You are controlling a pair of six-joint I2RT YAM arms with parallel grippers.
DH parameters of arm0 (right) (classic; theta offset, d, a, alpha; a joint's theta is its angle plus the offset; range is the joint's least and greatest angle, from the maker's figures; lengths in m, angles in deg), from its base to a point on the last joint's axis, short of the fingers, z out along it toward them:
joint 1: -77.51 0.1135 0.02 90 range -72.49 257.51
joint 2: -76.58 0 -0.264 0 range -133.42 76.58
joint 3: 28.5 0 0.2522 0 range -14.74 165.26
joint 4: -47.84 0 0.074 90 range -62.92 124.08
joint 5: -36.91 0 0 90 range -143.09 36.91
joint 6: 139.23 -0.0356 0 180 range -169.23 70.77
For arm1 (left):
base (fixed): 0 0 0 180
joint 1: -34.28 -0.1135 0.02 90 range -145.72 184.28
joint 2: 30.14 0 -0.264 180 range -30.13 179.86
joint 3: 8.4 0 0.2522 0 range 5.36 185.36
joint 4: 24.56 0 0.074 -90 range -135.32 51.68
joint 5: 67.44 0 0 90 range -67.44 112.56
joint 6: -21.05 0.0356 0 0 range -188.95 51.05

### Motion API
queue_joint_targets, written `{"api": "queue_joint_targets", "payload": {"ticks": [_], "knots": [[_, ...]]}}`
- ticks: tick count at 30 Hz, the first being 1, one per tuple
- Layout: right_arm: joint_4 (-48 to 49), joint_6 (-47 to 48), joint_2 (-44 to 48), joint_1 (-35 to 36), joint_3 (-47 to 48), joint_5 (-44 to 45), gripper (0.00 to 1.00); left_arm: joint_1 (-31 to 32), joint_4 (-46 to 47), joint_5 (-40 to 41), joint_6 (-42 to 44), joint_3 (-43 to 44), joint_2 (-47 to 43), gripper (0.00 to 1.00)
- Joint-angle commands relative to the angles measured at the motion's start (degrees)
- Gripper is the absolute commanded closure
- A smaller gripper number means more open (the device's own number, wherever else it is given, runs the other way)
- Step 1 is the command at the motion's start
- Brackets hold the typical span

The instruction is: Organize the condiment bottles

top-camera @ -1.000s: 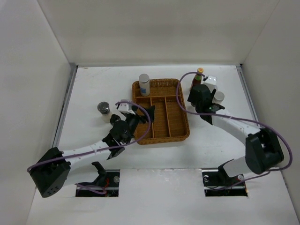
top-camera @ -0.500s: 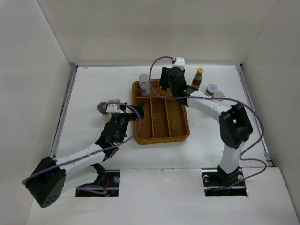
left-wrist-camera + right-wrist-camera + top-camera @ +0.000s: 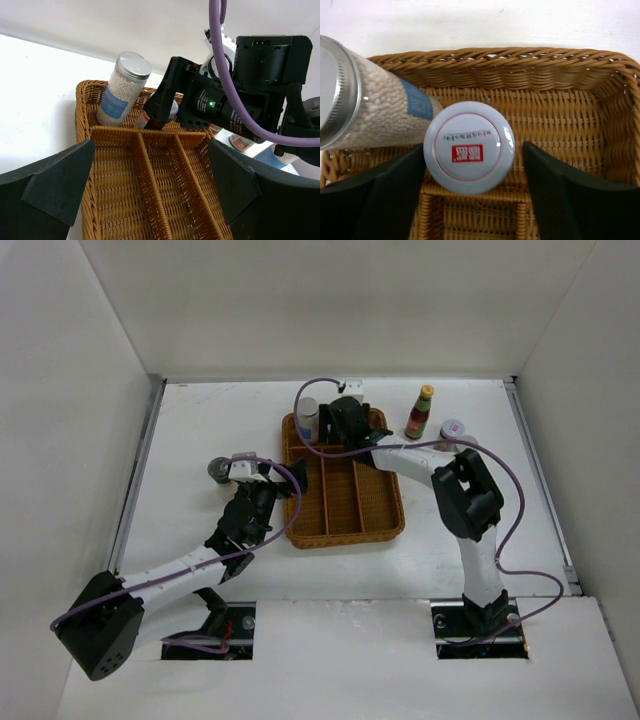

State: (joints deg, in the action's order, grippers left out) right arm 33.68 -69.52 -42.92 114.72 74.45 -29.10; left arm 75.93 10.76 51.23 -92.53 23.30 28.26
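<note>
A short jar with a white lid and red label [image 3: 469,146] stands in the back compartment of the wicker tray [image 3: 520,57]. Beside it stands a white blue-labelled shaker [image 3: 375,115], which also shows in the top view [image 3: 307,418]. My right gripper [image 3: 472,150] is open around the jar: the left finger is at its lid, the right finger a little apart. In the top view it [image 3: 338,425] hangs over the tray's back. My left gripper [image 3: 278,490] is open and empty at the tray's left edge. A red sauce bottle [image 3: 420,412] and a jar [image 3: 453,428] stand right of the tray.
A silver-lidded jar [image 3: 218,471] stands on the table left of the tray, close behind my left wrist. The tray's [image 3: 82,130] three long front compartments hold nothing. White walls close in the table on three sides.
My right arm swung left from the jars beside the red bottle to the tray's back compartment, where the white-lidded jar now stands. My left gripper drew back slightly.
</note>
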Motion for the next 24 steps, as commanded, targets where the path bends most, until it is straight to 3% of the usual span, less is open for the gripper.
{"api": "queue_joint_targets", "payload": {"ticks": [1, 9, 15, 19, 24], "knots": [[3.39, -1.50, 5.06, 0.45, 0.29, 0.36, 0.14, -0.47, 2.78, -0.36, -0.68, -0.44, 0.06, 0.00], [3.39, 0.25, 28.67, -2.79, -10.85, 2.99, 0.04, -0.56, 2.86, -0.01, -1.30, -0.97, -0.21, 0.00], [1.99, 1.84, 49.07, -14.47, -28.25, 17.12, 0.00, 0.32, 3.13, -0.45, -2.70, -0.80, 1.90, 0.00], [-2.84, 0.88, 54.02, -22.56, -36.09, 20.93, 0.00, 0.84, 3.57, -1.51, -3.15, -0.27, 2.61, 0.00], [-3.64, -0.89, 52.63, -25.83, -40.58, 14.01, 0.00, 1.02, 3.57, -1.60, -3.32, -0.09, 2.60, 0.00]]}}
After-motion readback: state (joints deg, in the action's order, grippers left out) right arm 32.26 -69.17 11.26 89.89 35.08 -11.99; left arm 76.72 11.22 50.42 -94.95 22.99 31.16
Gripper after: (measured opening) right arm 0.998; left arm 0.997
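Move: The right hand's fingers are already opening around the small jar they have just set in the basket, about 2 cm below the hand point. The silver-capped bottle it goes for next stands some 29 cm to the right and 9 cm back, about level in height. Beside it a second small jar stands 27 cm right and 1 cm back, and the sauce bottle 19 cm right and 3 cm ahead. From the left hand the silver-capped bottle is roughly 38 cm right, 10 cm ahead and 10 cm below. Opening fully off the small jar, the right hand arcs up and some 33 cm right towards the silver-capped bottle. ##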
